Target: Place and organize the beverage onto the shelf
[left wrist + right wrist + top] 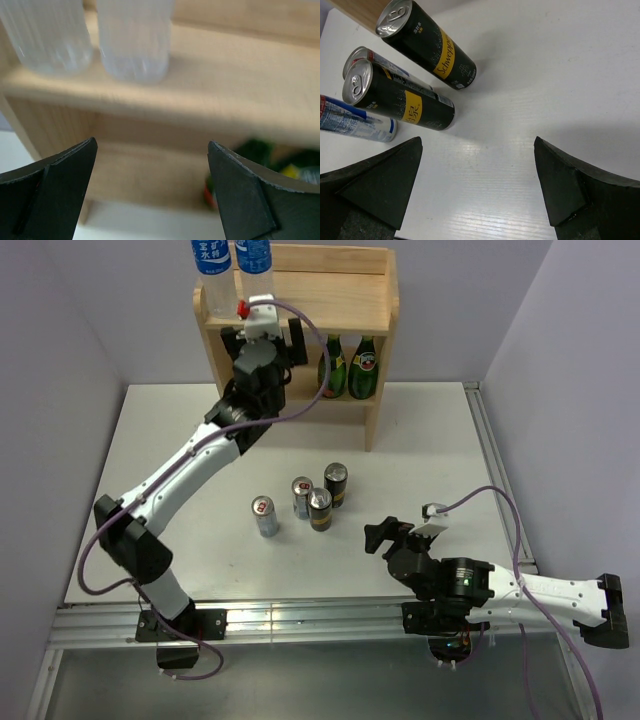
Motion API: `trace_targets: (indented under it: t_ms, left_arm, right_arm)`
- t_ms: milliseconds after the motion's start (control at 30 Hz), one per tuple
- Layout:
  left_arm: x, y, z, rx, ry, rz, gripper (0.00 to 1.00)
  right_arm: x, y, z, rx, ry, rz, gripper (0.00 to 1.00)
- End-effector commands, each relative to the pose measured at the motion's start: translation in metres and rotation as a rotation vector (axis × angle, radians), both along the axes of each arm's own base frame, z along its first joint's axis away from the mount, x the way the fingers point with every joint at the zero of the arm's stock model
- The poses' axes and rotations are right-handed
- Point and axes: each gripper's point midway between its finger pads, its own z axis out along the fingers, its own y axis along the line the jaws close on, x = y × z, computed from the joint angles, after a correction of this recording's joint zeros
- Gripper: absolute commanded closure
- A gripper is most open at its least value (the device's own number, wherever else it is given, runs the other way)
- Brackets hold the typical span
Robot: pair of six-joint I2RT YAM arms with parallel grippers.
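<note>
The light-wood shelf (pixel 375 330) stands at the back of the table. Two clear water bottles (pixel 212 270) (pixel 255 265) stand side by side at the left of its top tier. My left gripper (pixel 264 342) is open just in front of them and below, with nothing between its fingers. The left wrist view shows the bottle bases (pixel 47 35) (pixel 135 40) above the open gripper (pixel 152 145). Two silver cans (pixel 265 516) (pixel 301 496) and two black-and-gold cans (pixel 320 508) (pixel 336 484) stand mid-table. My right gripper (pixel 392 536) is open and empty to the right of the cans.
Two green glass bottles (pixel 331 365) (pixel 365 365) stand on the right of the shelf's lower tier. In the right wrist view the black cans (pixel 427 42) (pixel 400 100) and a silver can (pixel 357 122) lie ahead and left of the open gripper (pixel 477 142).
</note>
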Motion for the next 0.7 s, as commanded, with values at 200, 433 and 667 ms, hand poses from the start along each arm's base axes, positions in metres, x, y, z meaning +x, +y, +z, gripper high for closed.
trace_targets:
  t_ms: [200,433,667]
  left_arm:
    - [-0.129,0.000,-0.082,-0.053,0.198,-0.135,0.01]
    - [-0.220,-0.005,-0.164,-0.052,0.355,-0.252,0.01]
    - [-0.271,-0.002,-0.193,-0.113,0.401,-0.326,0.01]
  right_arm:
    - [-0.008,0.059,0.021,0.021,-0.065,0.272,0.00]
    - [-0.006,0.109,0.023,-0.092,-0.050,0.376,0.00]
    - [0.005,0.146,0.011,-0.141,-0.039,0.380,0.00]
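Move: The left silver can lies some 22 cm back from the left hand, about 2 cm to its left and 37 cm below; the water bottle just set down stands about 10 cm ahead of that hand and 2 cm left. From the right hand, the near black can is roughly 7 cm ahead, 15 cm left and 5 cm lower. The far black can stands 6 cm beyond it and 4 cm right, the middle silver can 3 cm beyond and 4 cm left. Back and down from the top shelf comes the left hand, fast, some 26 cm back and 19 cm down towards the left silver can, tipping downward and swinging clockwise about 20 degrees, fingers still wide open. Meanwhile the right hand, also open, sweeps about 12 cm left towards the near black can, turning counter-clockwise with its left side dipping, and stays short of touching it. ##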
